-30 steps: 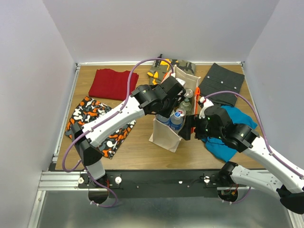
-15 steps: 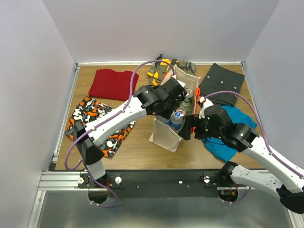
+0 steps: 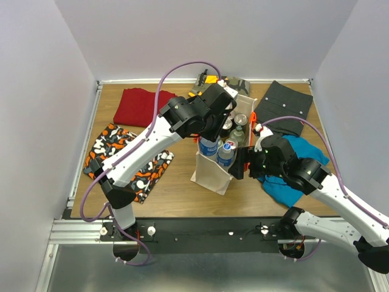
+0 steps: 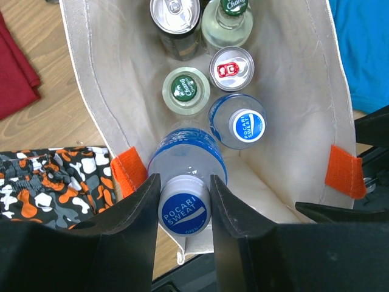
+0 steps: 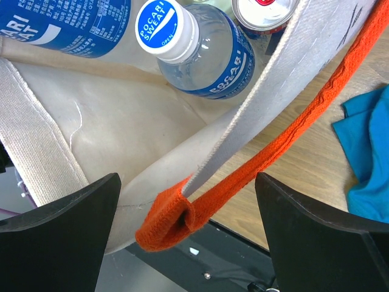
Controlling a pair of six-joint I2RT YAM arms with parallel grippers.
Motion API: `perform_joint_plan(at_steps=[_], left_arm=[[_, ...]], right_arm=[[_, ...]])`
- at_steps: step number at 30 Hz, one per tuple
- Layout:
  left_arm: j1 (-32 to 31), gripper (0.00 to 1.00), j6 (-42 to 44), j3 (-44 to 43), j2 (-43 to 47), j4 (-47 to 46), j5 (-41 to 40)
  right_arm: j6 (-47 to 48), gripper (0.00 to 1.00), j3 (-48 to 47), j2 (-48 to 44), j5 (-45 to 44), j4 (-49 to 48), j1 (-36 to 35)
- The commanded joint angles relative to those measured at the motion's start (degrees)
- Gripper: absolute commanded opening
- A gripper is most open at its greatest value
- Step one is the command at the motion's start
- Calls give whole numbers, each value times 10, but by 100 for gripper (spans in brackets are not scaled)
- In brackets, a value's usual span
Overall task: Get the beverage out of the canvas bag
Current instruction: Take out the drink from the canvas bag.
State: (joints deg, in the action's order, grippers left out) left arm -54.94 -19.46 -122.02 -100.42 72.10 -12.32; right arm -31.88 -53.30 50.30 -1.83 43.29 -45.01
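Observation:
The beige canvas bag point(image 3: 213, 175) stands upright mid-table with several drinks inside. My left gripper point(image 4: 184, 182) is shut on the white-and-blue cap of a Pocari Sweat bottle point(image 4: 185, 161), the beverage, which is raised above the other drinks at the bag's left wall point(image 3: 208, 146). A second Pocari bottle point(image 4: 242, 125), several cans point(image 4: 231, 68) and green-capped bottles point(image 4: 186, 90) stand in the bag. My right gripper point(image 5: 187, 182) is open, its fingers either side of the bag's right rim and orange handle point(image 5: 292, 140) without pinching them.
Folded clothes lie around the bag: red point(image 3: 143, 106) at back left, an orange-patterned one point(image 3: 121, 158) at left, blue point(image 3: 292, 182) under my right arm, dark grey point(image 3: 282, 106) at back right, camouflage point(image 3: 234, 82) behind the bag.
My left gripper has risen with the Pocari bottle, so more of the bottle stands above the bag's opening. The right arm has stayed still.

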Motion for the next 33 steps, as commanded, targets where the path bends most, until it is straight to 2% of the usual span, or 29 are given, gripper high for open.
perform_joint_plan(at_steps=[1, 10, 33], left_arm=[[1, 0, 11, -26, 26, -9, -4], [0, 0, 12, -42, 41, -11, -17], [0, 0, 23, -52, 126, -86, -62]], right_arm=[[15, 100, -2, 3, -15, 34, -4], [15, 100, -7, 7, -19, 36, -4], [21, 100, -30, 7, -31, 35, -4]])
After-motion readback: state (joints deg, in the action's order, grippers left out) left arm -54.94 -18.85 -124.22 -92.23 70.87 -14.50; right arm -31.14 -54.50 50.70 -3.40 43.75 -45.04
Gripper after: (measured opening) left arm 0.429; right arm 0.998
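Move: The left hand already holds a Pocari Sweat bottle by its cap; the bottle hangs with its middle about 8 cm below the fingers. The bag's left rim lies some 4 cm left, 1 cm ahead and 8 cm lower. The second Pocari bottle stands about 6 cm right and 2 cm back, the green-capped bottle 3 cm right and 2 cm ahead, both roughly 16 cm down. From the right hand, the held bottle is about 8 cm ahead and 11 cm left. Keeping its grip on the cap, the left hand lifts the bottle about 7 cm, drifting some 3 cm left. ##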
